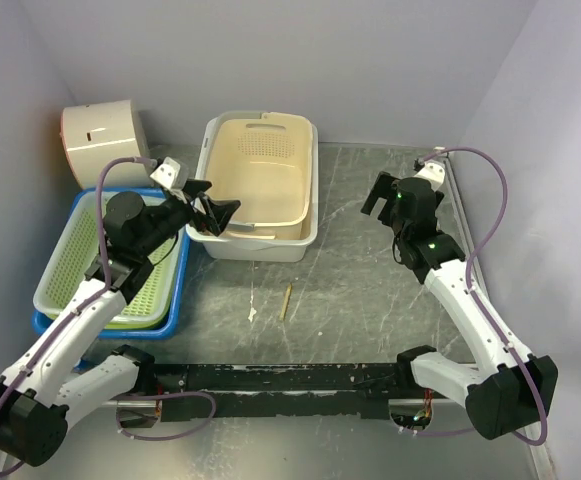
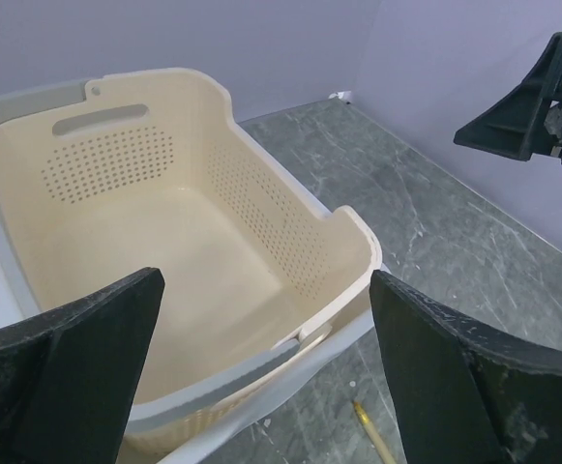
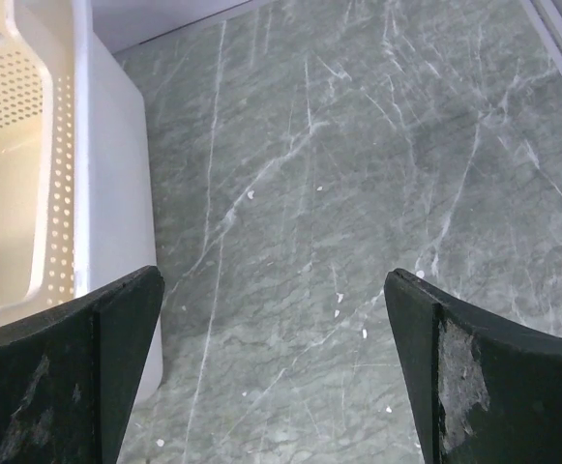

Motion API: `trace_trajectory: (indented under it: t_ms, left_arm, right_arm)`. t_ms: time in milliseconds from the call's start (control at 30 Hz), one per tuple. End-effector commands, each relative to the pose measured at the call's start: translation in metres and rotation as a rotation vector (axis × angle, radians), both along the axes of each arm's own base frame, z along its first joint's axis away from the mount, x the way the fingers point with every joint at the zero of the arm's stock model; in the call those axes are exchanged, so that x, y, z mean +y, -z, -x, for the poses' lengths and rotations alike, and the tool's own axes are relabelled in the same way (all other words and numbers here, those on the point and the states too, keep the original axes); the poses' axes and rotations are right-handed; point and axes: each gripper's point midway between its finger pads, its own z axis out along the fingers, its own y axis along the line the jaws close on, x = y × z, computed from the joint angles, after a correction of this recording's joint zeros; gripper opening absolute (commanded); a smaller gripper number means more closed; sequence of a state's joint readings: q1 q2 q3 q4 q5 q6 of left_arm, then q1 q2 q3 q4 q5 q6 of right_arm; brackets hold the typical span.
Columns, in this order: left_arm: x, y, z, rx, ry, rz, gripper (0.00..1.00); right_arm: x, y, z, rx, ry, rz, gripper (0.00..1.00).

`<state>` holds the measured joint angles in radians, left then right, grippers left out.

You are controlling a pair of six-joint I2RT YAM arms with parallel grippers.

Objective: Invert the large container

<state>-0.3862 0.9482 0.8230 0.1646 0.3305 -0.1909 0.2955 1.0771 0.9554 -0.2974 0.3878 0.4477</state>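
The large container (image 1: pixel 300 225) is a white tub with a cream perforated basket (image 1: pixel 260 175) nested inside, standing upright at the back middle-left of the table. My left gripper (image 1: pixel 213 208) hovers open at its near-left corner. In the left wrist view the left gripper (image 2: pixel 266 280) frames the tub's near rim (image 2: pixel 213 382) and the basket (image 2: pixel 164 242), touching neither. My right gripper (image 1: pixel 378 195) is open over bare table, right of the tub. The right wrist view shows the right gripper (image 3: pixel 273 278) apart from the tub wall (image 3: pixel 116 193).
A green perforated basket (image 1: pixel 110 270) sits in a blue tray (image 1: pixel 175 300) at the left. A round cream drum (image 1: pixel 105 140) stands at the back left. A thin wooden stick (image 1: pixel 286 300) and a white scrap (image 1: pixel 253 313) lie in front of the tub.
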Motion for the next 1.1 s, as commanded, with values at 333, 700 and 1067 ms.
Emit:
trace_trajectory:
  t_ms: [333,700,1067]
  left_arm:
    - [0.011,-0.016,-0.015,-0.048,-0.088,0.066,0.99]
    - [0.009,-0.007,-0.030,0.092,-0.112,-0.002,0.99]
    - [0.019,-0.011,-0.025,0.104,-0.155,-0.013,0.99]
  right_arm:
    - [-0.012,-0.002,0.004,-0.024,0.067,-0.017,1.00]
    - [0.061,-0.022,-0.039,0.006,-0.194,-0.160,1.00]
    - [0.176,0.024,-0.091,0.226,-0.221,-0.081,0.97]
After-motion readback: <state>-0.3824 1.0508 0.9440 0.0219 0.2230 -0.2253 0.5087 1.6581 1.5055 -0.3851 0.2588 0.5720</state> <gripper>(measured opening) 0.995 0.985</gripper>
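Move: The large white container with the beige basket nested in it has its middle roughly 28 cm to the right hand's left, 7 cm farther out and 14 cm lower; the basket's middle is about level with it, 2 cm higher. The pencil lies some 20 cm left of the right hand, 18 cm back and 23 cm below. From the left hand the container's middle is about 12 cm ahead, 6 cm to the right and 22 cm down. Towards the container's right-hand rim the right hand goes, nearly still at first, then sweeping fast about 16 cm left and 9 cm forward at much the same height, turning some 15 degrees counter-clockwise with fingers kept open. The left hand, also open, edges about 3 cm forward over the container's near-left part, its fingers tipping slightly down. Contact can't be seen. ##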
